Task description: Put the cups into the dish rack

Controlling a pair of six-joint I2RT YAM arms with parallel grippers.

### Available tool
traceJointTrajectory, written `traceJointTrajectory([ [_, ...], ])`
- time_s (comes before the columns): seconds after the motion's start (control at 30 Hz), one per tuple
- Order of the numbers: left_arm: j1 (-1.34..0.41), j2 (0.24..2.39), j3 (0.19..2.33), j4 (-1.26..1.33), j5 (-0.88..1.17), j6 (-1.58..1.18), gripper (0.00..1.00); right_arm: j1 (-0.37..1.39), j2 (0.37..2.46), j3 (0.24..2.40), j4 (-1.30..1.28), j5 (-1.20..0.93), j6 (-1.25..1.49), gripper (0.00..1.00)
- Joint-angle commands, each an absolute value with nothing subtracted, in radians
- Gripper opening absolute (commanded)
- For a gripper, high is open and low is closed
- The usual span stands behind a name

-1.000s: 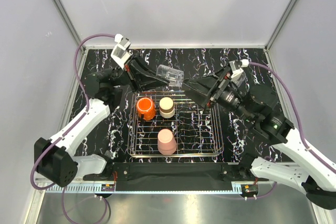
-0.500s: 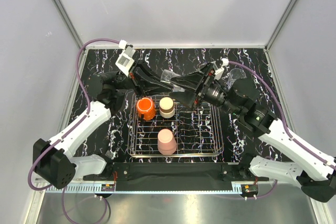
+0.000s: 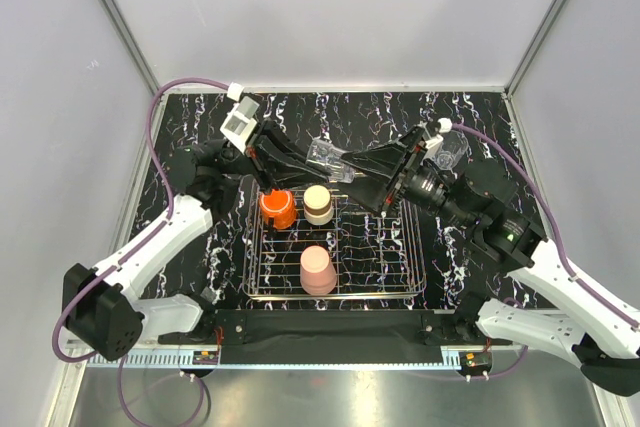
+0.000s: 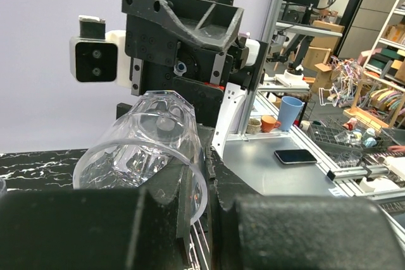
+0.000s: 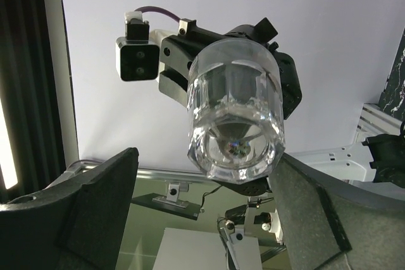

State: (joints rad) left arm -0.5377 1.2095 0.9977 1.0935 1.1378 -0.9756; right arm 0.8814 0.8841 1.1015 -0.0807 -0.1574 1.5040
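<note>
My left gripper [image 3: 305, 161] holds a clear glass [image 3: 326, 156] on its side in the air over the back edge of the dish rack [image 3: 385, 247]. In the left wrist view the left gripper [image 4: 201, 188] is shut on the rim of that glass [image 4: 142, 147]. My right gripper [image 3: 352, 169] reaches in from the right. In the right wrist view it [image 5: 205, 156] is open with the glass's base [image 5: 235, 124] between its fingers, a gap showing on the left. An orange cup [image 3: 277, 207], a cream cup [image 3: 318, 204] and a pink tumbler [image 3: 318, 269] stand upside down in the rack.
A second clear glass [image 3: 451, 152] stands on the black marbled table [image 3: 200, 247] at the back right, behind the right arm. Grey walls close in the table on three sides.
My right arm has moved only slightly left, with its open fingers around the base of the glass. My left arm has shifted the glass slightly forward. The cups in the rack have not moved.
</note>
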Motion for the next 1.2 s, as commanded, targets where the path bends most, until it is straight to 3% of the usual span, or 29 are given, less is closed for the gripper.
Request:
traceJointTrajectory([
  [0.0,-0.551,1.172,0.994,1.161,1.169,-0.951,0.00,0.877,0.884,1.089,-0.069,-0.138,1.525,0.89],
  [0.23,-0.563,1.160,0.989,1.140,1.177,-0.930,0.00,0.877,0.888,1.081,-0.078,-0.120,1.531,0.86],
  [0.6,-0.580,1.147,0.994,1.049,1.186,-0.854,0.00,0.876,0.907,1.049,-0.009,-0.147,1.545,0.62],
  [0.73,-0.584,1.154,1.000,1.014,1.190,-0.838,0.00,0.877,0.907,1.042,0.037,-0.155,1.542,0.34],
  [0.77,-0.586,1.158,1.021,0.996,1.212,-0.833,0.00,0.877,0.905,1.042,0.031,-0.153,1.530,0.16],
  [0.8,-0.586,1.164,1.038,0.965,1.226,-0.827,0.22,0.877,0.902,1.051,0.020,-0.141,1.520,0.05],
  [0.83,-0.586,1.176,1.052,0.910,1.235,-0.822,0.50,0.877,0.900,1.061,-0.054,-0.129,1.508,0.00],
  [0.9,-0.581,1.152,1.048,0.817,1.206,-0.766,0.99,0.876,0.896,1.125,-0.201,-0.078,1.444,0.00],
  [1.03,-0.581,1.079,1.091,0.413,1.102,-0.458,0.99,0.877,0.870,1.216,-0.433,0.044,1.359,0.00],
  [1.17,-0.581,1.040,1.144,0.131,0.837,-0.250,0.99,0.877,0.865,1.349,-0.700,0.205,1.273,0.00],
])
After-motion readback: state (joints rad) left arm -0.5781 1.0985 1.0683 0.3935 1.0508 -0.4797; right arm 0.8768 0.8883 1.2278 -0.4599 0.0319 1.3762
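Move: Just off the right fingertips, some 4 cm to the left, 2 cm ahead and 2 cm lower, is the clear glass; the left fingers still pinch its wall, its middle about 3 cm to the left hand's right and 2 cm ahead. From the right hand, far below by some 40 cm, the dish rack's middle is 3 cm ahead, the orange mug 8 cm ahead and 15 cm left, and the brown-and-white cup 9 cm ahead and 6 cm left. Sinking about 2 cm and edging a little forward and left, the right hand closes its jaws on the glass while the left, still holding it, draws back 2 cm. The left fingers then open wide, dropping 2 cm and swinging forward 3 cm; the right keeps its grip and pulls some 3 cm right, slightly lower, fingertips dipping about 15 degrees and turning clockwise. ##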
